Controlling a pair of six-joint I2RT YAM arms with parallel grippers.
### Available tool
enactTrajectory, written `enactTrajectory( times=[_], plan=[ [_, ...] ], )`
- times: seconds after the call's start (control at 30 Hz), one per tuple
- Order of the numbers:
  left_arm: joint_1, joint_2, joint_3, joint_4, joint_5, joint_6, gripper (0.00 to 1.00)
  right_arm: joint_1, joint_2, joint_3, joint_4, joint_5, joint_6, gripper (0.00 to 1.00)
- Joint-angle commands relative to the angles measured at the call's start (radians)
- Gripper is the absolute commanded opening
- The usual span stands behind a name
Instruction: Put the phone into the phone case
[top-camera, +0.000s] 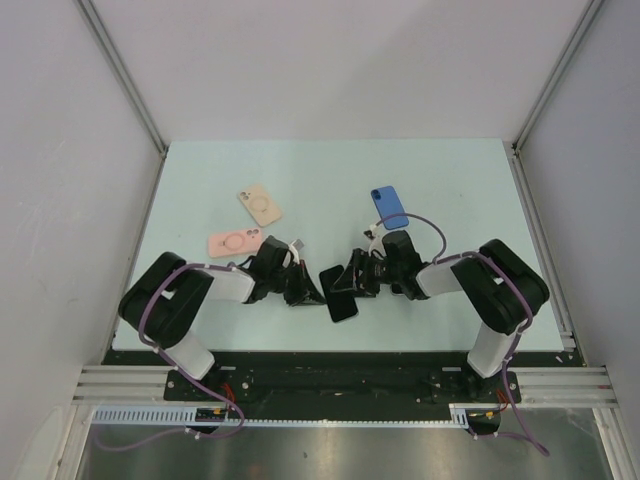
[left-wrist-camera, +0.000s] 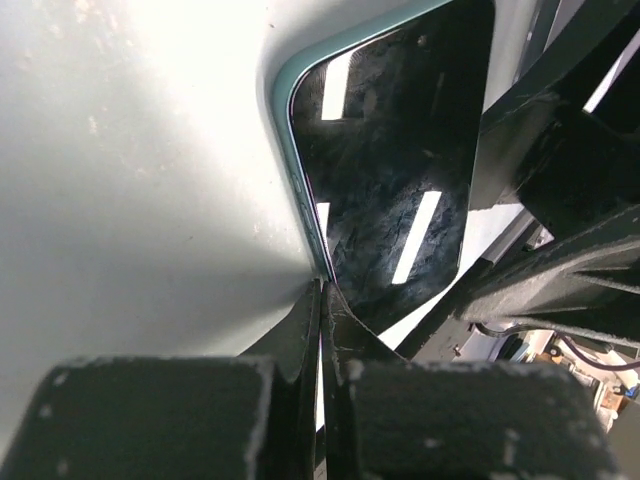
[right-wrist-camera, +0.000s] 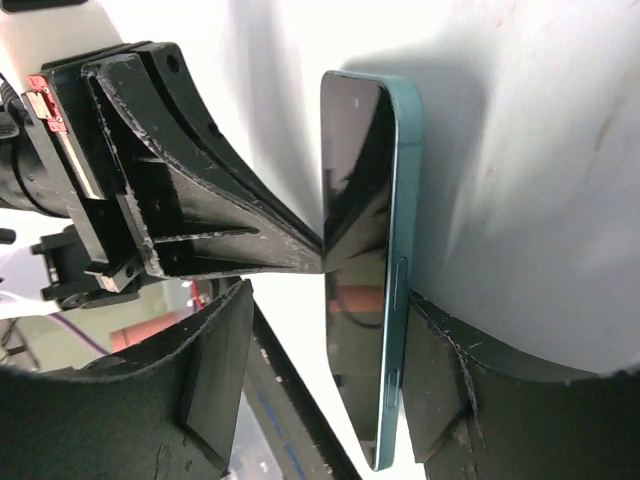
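Observation:
The phone (top-camera: 342, 300), with a black screen and teal sides, is near the table's front middle, between my two grippers. My left gripper (top-camera: 308, 293) is shut, and its closed tips (left-wrist-camera: 322, 292) touch the long edge of the phone (left-wrist-camera: 400, 170). My right gripper (top-camera: 358, 280) is open around the phone (right-wrist-camera: 365, 250): one finger (right-wrist-camera: 440, 390) rests against the teal side, the other finger (right-wrist-camera: 215, 380) stands well clear of the screen. Three phone cases lie further back: a pink one (top-camera: 235, 243), a beige one (top-camera: 260, 205) and a blue one (top-camera: 390, 207).
The pale table (top-camera: 320, 170) is walled in by grey panels at the left, right and back. The pink case lies just behind my left arm, the blue case just behind my right wrist. Purple cables loop over both arms.

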Motion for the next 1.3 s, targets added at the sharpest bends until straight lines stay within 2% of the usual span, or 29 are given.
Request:
enactTrajectory(
  times=[0.0, 0.13, 0.3, 0.4, 0.43, 0.5, 0.53, 0.6, 0.63, 0.7, 0.8, 0.83, 0.9, 0.93, 1.0, 1.07, 1.13, 1.27],
  plan=[
    [-0.027, 0.057, -0.042, -0.052, -0.079, 0.026, 0.00, 0.023, 0.034, -0.019, 0.198, -0.124, 0.131, 0.61],
    [-0.027, 0.056, -0.041, -0.050, -0.080, 0.026, 0.00, 0.019, 0.015, -0.026, 0.132, -0.092, 0.107, 0.59],
    [-0.026, 0.028, -0.041, -0.063, -0.096, 0.026, 0.00, 0.002, -0.012, -0.036, 0.049, -0.049, 0.059, 0.47],
    [-0.026, -0.027, -0.041, -0.093, -0.132, 0.029, 0.00, -0.003, -0.049, -0.036, -0.050, 0.023, 0.009, 0.26],
    [-0.024, -0.044, -0.035, -0.112, -0.146, 0.034, 0.00, -0.001, -0.067, -0.037, -0.072, 0.055, -0.002, 0.12],
    [-0.023, -0.104, -0.006, -0.191, -0.200, 0.062, 0.02, -0.003, -0.087, -0.049, -0.100, 0.070, -0.015, 0.03],
    [-0.021, -0.124, 0.007, -0.234, -0.223, 0.072, 0.08, -0.004, -0.097, -0.054, -0.101, 0.074, -0.015, 0.00],
    [-0.014, -0.197, 0.059, -0.349, -0.316, 0.114, 0.18, -0.006, -0.126, -0.062, -0.110, 0.073, -0.019, 0.00],
    [-0.009, -0.223, 0.079, -0.391, -0.354, 0.127, 0.39, -0.006, -0.138, -0.062, -0.115, 0.073, -0.022, 0.00],
    [0.020, -0.304, 0.140, -0.504, -0.467, 0.169, 0.63, -0.006, -0.173, -0.063, -0.130, 0.068, -0.025, 0.00],
    [0.124, -0.380, 0.224, -0.610, -0.552, 0.241, 0.77, -0.007, -0.227, -0.063, -0.152, 0.050, -0.041, 0.00],
    [0.210, -0.388, 0.249, -0.630, -0.556, 0.259, 0.79, -0.010, -0.241, -0.063, -0.158, 0.044, -0.045, 0.00],
    [0.304, -0.388, 0.325, -0.670, -0.541, 0.318, 0.81, -0.011, -0.288, -0.063, -0.184, 0.039, -0.056, 0.00],
    [0.394, -0.371, 0.352, -0.681, -0.536, 0.339, 0.81, -0.007, -0.307, -0.063, -0.192, 0.040, -0.061, 0.00],
    [0.475, -0.330, 0.436, -0.689, -0.530, 0.381, 0.81, -0.003, -0.360, -0.065, -0.221, 0.042, -0.078, 0.00],
    [0.592, -0.241, 0.517, -0.689, -0.446, 0.402, 0.80, 0.000, -0.394, -0.065, -0.251, 0.044, -0.087, 0.00],
    [0.653, -0.167, 0.577, -0.687, -0.401, 0.437, 0.78, 0.002, -0.443, -0.062, -0.274, 0.056, -0.104, 0.00],
    [0.663, 0.046, 0.761, -0.742, -0.514, 0.503, 0.82, 0.000, -0.509, -0.062, -0.324, 0.082, -0.125, 0.00]
  ],
)
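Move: The phone I am about to grip is propped between my open right fingers, its middle some 2 cm left, 1 cm back and 1 cm below them; the clear case lies about 16 cm right of that hand, under my arm. From my shut left fingertips, the pink case lies roughly 17 cm ahead and 25 cm left. The beige case is about 29 cm ahead and 19 cm left, both about a centimetre lower. I keep my shut left fingertips against the phone while my right fingers close on it and pinch it. Then my left hand comes off, opens wide and sweeps left, forward and up, about 28 cm to the left, swinging counter-clockwise towards the pink case. My right hand draws back and right a few centimetres, then lifts some 7 cm. ##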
